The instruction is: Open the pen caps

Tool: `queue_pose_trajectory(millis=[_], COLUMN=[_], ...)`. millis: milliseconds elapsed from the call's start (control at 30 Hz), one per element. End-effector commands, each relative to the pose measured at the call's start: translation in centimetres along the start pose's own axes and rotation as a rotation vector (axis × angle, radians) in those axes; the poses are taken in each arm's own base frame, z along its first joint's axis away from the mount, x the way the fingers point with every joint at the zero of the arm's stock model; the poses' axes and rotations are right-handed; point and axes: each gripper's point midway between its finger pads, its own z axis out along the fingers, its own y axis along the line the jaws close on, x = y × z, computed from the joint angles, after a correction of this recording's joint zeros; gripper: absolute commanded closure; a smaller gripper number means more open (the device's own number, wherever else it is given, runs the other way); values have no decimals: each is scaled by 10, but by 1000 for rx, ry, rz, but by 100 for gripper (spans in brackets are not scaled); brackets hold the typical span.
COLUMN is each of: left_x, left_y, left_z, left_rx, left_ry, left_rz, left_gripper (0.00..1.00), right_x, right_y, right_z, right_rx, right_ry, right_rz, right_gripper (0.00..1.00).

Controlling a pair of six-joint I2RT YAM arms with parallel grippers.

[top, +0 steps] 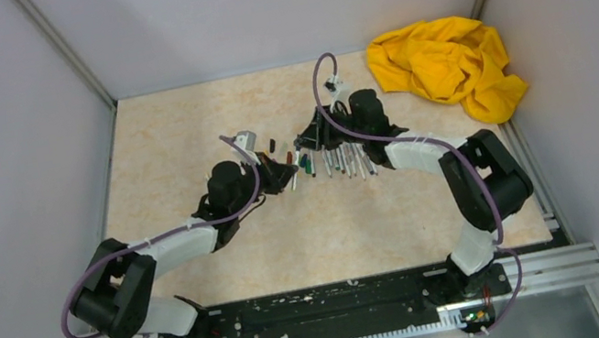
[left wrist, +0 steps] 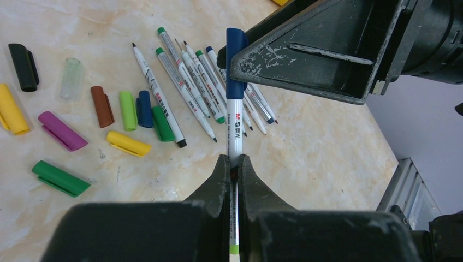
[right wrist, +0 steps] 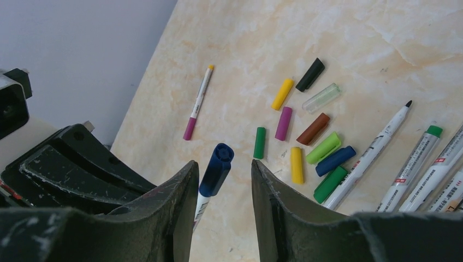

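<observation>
My left gripper is shut on the grey-white barrel of a pen that points away from it. The pen's dark blue cap stands between the jaws of my right gripper, which is open, with a gap on the cap's right side. From above, both grippers meet at the table's middle. Several loose pen caps lie on the table: yellow, black, purple, brown and green. Beside them lie several uncapped pens.
A crumpled yellow cloth lies at the back right corner. A single pen with purple and yellow ends lies apart, near the left wall. Grey walls close the table on three sides.
</observation>
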Motion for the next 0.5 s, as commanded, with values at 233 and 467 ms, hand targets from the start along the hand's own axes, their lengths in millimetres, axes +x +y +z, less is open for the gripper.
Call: queue_pose_trajectory(millis=[233, 467], left_x=[-3, 8], left_y=[-16, -9], left_z=[6, 7], left_rx=[72, 47], left_ry=[-13, 15], left_rz=[-43, -73], left_gripper=[100, 100], right_x=[-7, -10], right_y=[18, 18], right_z=[5, 5], right_rx=[-94, -98], right_ry=[-28, -43], right_rz=[-21, -44], right_gripper=[86, 100])
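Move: The blue cap, on top of the pen the left hand holds, already lies between the right hand's open fingers, about 1 cm back and 1 cm to the left of its hand point, at the same height. From the left hand it is some 4 cm ahead, 2 cm right and 4 cm up. On the table about 14 cm below the right hand lie the brown cap, 2 cm ahead and 3 cm left, and the black cap, 5 cm ahead and 7 cm left. The blue cap is pinched between the right fingertips as they close from less than half open to almost shut, that hand easing about 1 cm left and up to it. The left hand keeps its grip on the pen's white barrel and drifts about 1 cm to the right and 1 cm down, after a tiny rise, bringing the cap in deeper between the right fingers. ##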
